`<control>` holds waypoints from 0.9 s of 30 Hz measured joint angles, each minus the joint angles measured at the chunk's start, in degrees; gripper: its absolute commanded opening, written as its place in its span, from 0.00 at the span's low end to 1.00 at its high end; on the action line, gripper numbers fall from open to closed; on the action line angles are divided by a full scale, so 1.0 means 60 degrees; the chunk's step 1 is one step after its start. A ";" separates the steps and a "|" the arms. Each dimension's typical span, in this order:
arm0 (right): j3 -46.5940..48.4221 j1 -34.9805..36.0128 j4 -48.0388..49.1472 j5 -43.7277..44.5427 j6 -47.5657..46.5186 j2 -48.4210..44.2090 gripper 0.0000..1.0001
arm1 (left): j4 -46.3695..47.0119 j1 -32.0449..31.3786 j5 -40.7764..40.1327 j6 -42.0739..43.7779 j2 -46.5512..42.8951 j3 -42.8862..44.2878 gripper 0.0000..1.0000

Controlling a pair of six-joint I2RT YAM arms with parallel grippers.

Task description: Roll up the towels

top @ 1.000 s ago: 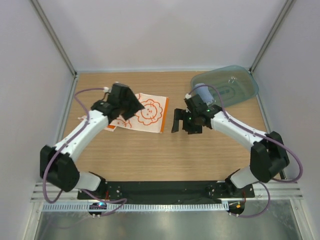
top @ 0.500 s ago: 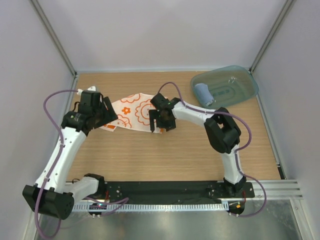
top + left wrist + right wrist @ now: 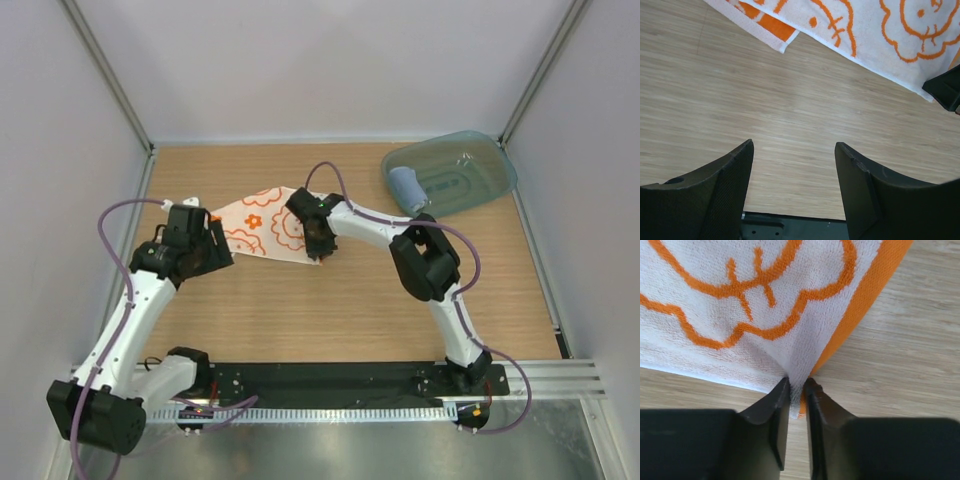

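Note:
The white towel point(image 3: 262, 222) with orange prints lies spread on the wooden table, left of centre. My right gripper point(image 3: 318, 241) is at its near right corner. In the right wrist view the jaws point(image 3: 797, 382) are shut on that orange-edged corner of the towel point(image 3: 765, 305), which puckers between them. My left gripper point(image 3: 205, 250) hovers at the towel's near left end. It stands open point(image 3: 794, 145) over bare wood, with the towel point(image 3: 880, 30) just beyond its fingertips. The light blue towel point(image 3: 406, 185) lies rolled in the tray.
The translucent teal tray point(image 3: 475, 170) sits at the back right corner. Grey walls close in the table on three sides. The black base rail point(image 3: 330, 378) runs along the near edge. Part of the right gripper point(image 3: 945, 90) shows in the left wrist view.
My right gripper swung left from mid-table to the towel's corner and shut on it. My left gripper came off the towel, moving left and nearer. The towel lies much as it did before.

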 measured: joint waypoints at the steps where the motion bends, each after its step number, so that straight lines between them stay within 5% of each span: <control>1: -0.0011 0.0000 0.0000 0.0018 0.0004 0.0000 0.17 | 0.0015 0.0000 0.0000 0.0011 0.0004 0.0000 0.66; 4: -0.0233 0.0004 0.0131 0.0127 0.0015 -0.0142 0.01 | 0.0015 0.0000 -0.0015 0.0029 0.0051 0.0000 0.66; 27: -0.4575 -0.0219 0.0066 0.0543 -0.0204 -0.5646 0.01 | 0.0616 0.0754 -0.0229 -0.2412 0.1741 -0.0521 0.65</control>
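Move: The orange-patterned towel's near right corner is already between the right fingers; the towel's middle lies about 12 cm left and 9 cm ahead of them, the blue roll in the tray some 19 cm right and 18 cm ahead. From the left hand, the towel's near left corner is roughly 11 cm ahead, 2 cm right and 15 cm below. Right fingers pinch shut on the towel corner, pulling it about 9 cm right, up and back; left sinks. ##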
